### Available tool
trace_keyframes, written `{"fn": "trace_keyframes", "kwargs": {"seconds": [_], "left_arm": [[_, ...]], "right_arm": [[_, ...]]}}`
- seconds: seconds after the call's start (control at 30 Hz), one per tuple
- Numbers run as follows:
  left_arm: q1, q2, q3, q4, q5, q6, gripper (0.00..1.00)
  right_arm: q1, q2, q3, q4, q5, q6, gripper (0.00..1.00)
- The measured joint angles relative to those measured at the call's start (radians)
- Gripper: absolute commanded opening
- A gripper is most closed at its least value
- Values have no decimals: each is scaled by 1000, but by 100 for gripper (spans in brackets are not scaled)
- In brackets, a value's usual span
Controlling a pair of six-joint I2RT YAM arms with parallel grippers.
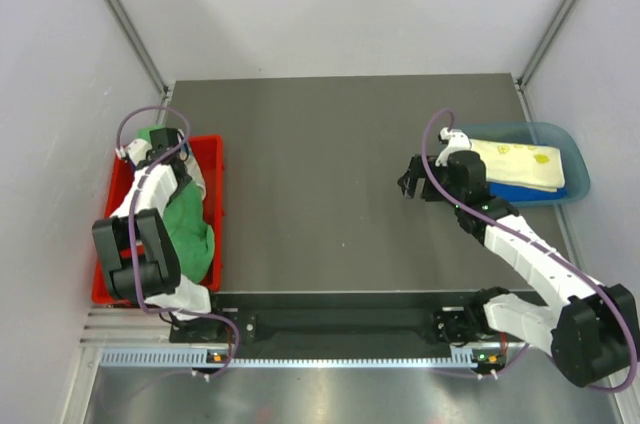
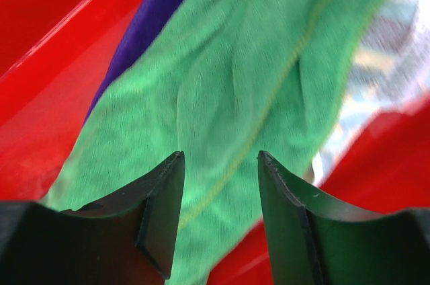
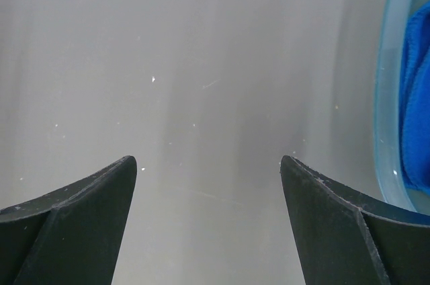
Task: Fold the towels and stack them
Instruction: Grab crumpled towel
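Note:
A green towel (image 1: 187,226) lies crumpled in the red tray (image 1: 216,206) at the left. My left gripper (image 1: 160,156) hangs over the tray's far end. In the left wrist view its jaws (image 2: 220,157) stand open just above the green towel (image 2: 228,83), gripping nothing. A purple towel (image 2: 151,9) shows under the green one, and a white printed towel (image 2: 390,56) lies at the right. A pale yellow towel (image 1: 515,164) rests folded on a royal blue towel (image 1: 532,193) in the blue bin (image 1: 572,149). My right gripper (image 1: 408,184) is open over bare table (image 3: 208,160), left of the bin.
The grey table (image 1: 330,174) spans the space between tray and bin. The bin's rim (image 3: 384,97) and the blue towel (image 3: 416,110) show at the right edge of the right wrist view. White walls enclose the table on three sides.

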Motion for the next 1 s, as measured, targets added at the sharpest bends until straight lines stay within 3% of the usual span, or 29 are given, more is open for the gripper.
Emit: {"fn": "trace_keyframes", "kwargs": {"seconds": [0.3,0.43,0.57,0.73,0.9,1.0], "left_arm": [[53,132,61,68,5,0,53],[63,176,84,85,21,-3,40],[66,208,84,91,38,-5,35],[67,219,86,95,42,-13,19],[67,214,105,76,42,-16,19],[67,194,118,60,45,-18,12]], "right_arm": [[0,60,0,23,-26,0,86],[0,61,0,24,-25,0,86],[0,61,0,24,-24,0,86],[0,61,0,24,-24,0,86],[0,62,0,24,-24,0,85],[0,62,0,24,-24,0,85]]}}
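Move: The part of the crumpled green towel to grab lies just under the half-open left gripper: about 3 cm ahead, 3 cm to its left and 4 cm below. The purple cloth shows some 5 cm to the gripper's left, about level with it; the patterned white towel lies roughly 4 cm ahead and 7 cm to its right. Both are some 6 cm below. From the right gripper, the green part is about 61 cm left, 5 cm ahead and 10 cm lower. Bring the left gripper forward and left about 4 cm over the green towel while sinking, then press on down until it is some 4 cm lower than it began. Close the fingers there to pinch up a fold of the green cloth, keeping the wrist's slant, and with the fold held start back up, just under 2 cm. ##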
